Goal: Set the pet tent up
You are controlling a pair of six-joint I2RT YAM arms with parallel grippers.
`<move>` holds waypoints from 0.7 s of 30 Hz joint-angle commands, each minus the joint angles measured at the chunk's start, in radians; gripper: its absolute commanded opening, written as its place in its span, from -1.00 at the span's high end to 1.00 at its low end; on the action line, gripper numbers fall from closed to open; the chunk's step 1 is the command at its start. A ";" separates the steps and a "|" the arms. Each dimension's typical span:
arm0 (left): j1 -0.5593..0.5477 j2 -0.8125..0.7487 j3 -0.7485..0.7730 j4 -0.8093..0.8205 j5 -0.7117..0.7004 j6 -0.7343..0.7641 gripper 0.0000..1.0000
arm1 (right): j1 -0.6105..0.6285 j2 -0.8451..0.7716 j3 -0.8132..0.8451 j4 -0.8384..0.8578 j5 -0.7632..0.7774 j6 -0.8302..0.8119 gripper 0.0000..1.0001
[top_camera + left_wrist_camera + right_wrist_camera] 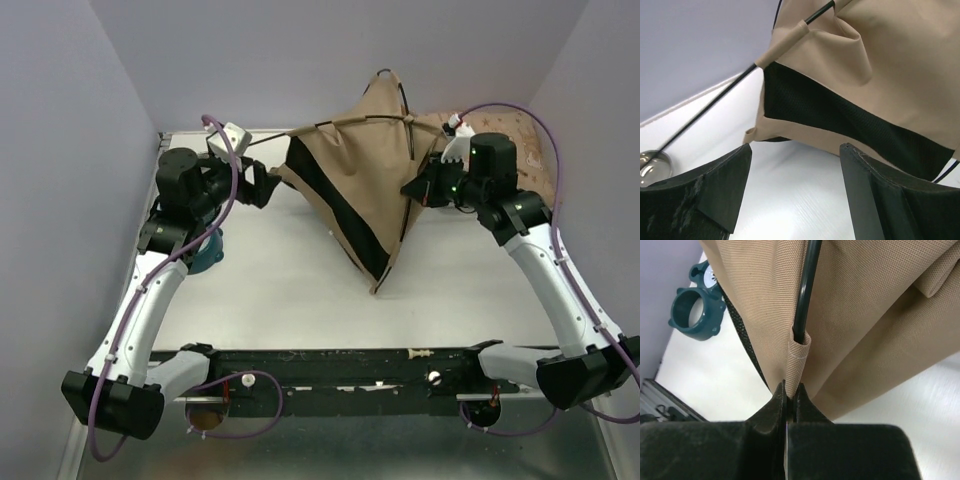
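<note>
The tan pet tent (350, 170) stands half raised at the back middle of the table, with black mesh panels and thin black poles. My right gripper (410, 190) is at its right side. In the right wrist view that gripper (791, 387) is shut on the lower end of the tan fabric sleeve (797, 360) from which a black pole (807, 290) rises. My left gripper (268, 185) hovers open just off the tent's left corner. In the left wrist view its fingers (715, 185) are wide apart over bare table, with the tent (880, 65) and a pole (715, 102) beyond them, untouched.
A teal ring-shaped part (208, 255) lies on the table by the left arm and shows in the right wrist view (692, 310). A pink patterned cushion (520, 135) sits at the back right behind the right arm. A black rail (340, 365) runs along the near edge. Purple walls enclose the table.
</note>
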 commanded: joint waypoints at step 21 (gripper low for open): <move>0.187 -0.001 0.106 -0.603 0.341 0.373 -0.74 | -0.233 0.281 0.652 -0.626 -0.373 -0.911 0.99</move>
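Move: Some 9 cm ahead of the open left hand, about level in height, runs the bare pole on the tent's left side. The tent's left corner is about 4 cm ahead, 1 cm right and 6 cm lower. The right hand has the tent; the cushion side it swings towards lies about 11 cm ahead, 23 cm right and 27 cm below. The tent's hub is some 12 cm ahead and 8 cm above; its near corner sits 21 cm back, 5 cm left, 15 cm below. Lifting the pinched sleeve and pole about 8 cm, the right hand then draws them some 5 cm right towards the cushion side, rolling roughly 35 degrees about its fingers so its left side sinks. The left hand, still wide open, rises over 6 cm and drops as far again while pulling back about 4 cm and then left, ending with its fingers close by the loose pole end; contact can't be made out. ##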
